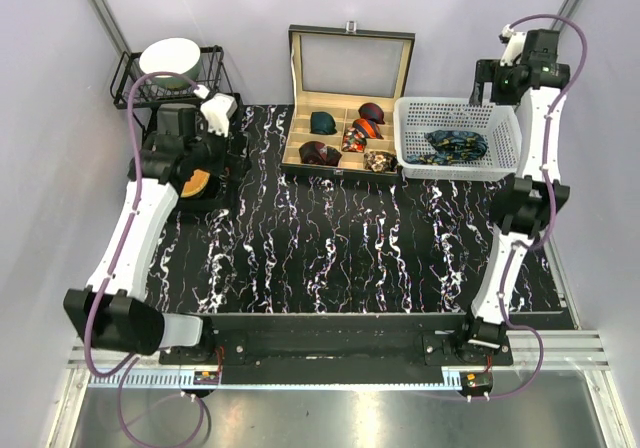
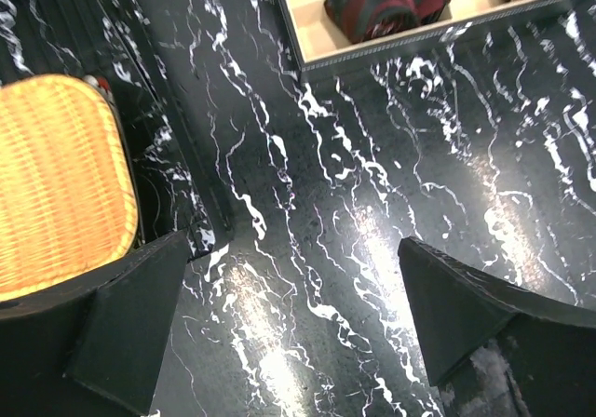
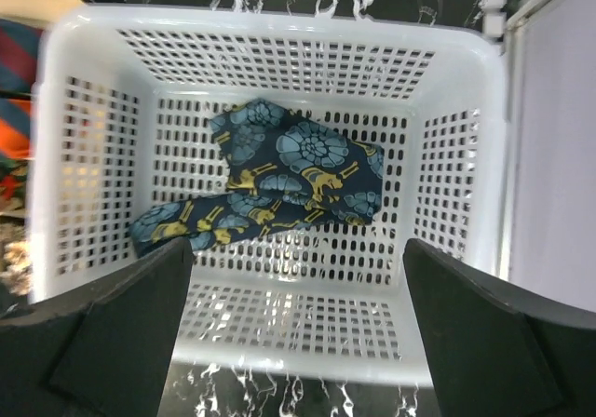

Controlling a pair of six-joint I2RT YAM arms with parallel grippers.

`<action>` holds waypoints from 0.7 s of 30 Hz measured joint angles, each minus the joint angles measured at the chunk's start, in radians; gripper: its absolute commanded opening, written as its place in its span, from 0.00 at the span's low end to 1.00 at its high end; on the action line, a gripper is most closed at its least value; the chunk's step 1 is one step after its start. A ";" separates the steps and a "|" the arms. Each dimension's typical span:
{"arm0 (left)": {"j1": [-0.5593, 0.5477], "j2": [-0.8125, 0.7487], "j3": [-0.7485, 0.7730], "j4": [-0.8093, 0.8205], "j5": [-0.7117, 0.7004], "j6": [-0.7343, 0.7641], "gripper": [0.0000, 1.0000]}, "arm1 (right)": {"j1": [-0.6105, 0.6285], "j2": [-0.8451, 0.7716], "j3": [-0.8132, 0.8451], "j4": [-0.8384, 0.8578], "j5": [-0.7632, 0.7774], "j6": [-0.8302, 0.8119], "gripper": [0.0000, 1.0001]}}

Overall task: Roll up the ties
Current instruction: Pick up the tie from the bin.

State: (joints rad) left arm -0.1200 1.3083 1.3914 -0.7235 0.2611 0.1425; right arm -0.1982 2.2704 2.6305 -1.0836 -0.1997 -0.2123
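Observation:
A dark navy tie with a teal-and-gold pattern (image 3: 279, 184) lies crumpled in the white perforated basket (image 3: 279, 324) at the back right (image 1: 455, 146). My right gripper (image 3: 293, 277) hangs open above the basket, with nothing between its fingers (image 1: 488, 86). Coiled ties sit in the wooden box: a green one (image 1: 322, 122), a maroon one (image 1: 318, 153) and a red-orange one (image 1: 366, 128). My left gripper (image 2: 293, 277) is open over the bare marbled mat, just left of the box's front corner (image 1: 215, 158). The maroon coil (image 2: 372, 3) shows at the top of the left wrist view.
The wooden box (image 1: 340, 168) stands with its glass lid (image 1: 350, 58) raised at the back centre. A black wire rack holding a white bowl (image 1: 170, 58) is at the back left. An orange woven pad (image 2: 56, 184) lies beside my left gripper. Grey walls close in both sides.

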 measured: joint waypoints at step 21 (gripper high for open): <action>0.000 0.133 0.075 -0.082 -0.034 0.102 0.99 | 0.000 0.411 -0.021 0.221 0.092 0.001 1.00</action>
State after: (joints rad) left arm -0.1200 1.4410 1.4666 -0.8059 0.2276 0.2447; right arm -0.1982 2.6812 2.6091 -0.8623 -0.1081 -0.2115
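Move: The folded dark blue tie lies in the white bin about 23 cm below the right hand, some 4 cm ahead and 4 cm to its left. The bin's middle is about 6 cm ahead and 4 cm left. In the open box, the paisley tie lies roughly level with this hand, some 27 cm left; the striped tie is about 10 cm ahead and 32 cm left. From the left hand, the blue tie is about 24 cm ahead and 62 cm right. With no touch on the tie clearly visible, the right hand plunges some 21 cm into the bin over the right part of the folded blue tie, reaching about 6 cm forward and drifting slightly right. The fingers tip some 10–15 degrees further down and stay wide open, ending close about that part. Meanwhile the empty left hand sinks about 3 cm, well clear of the ties. ##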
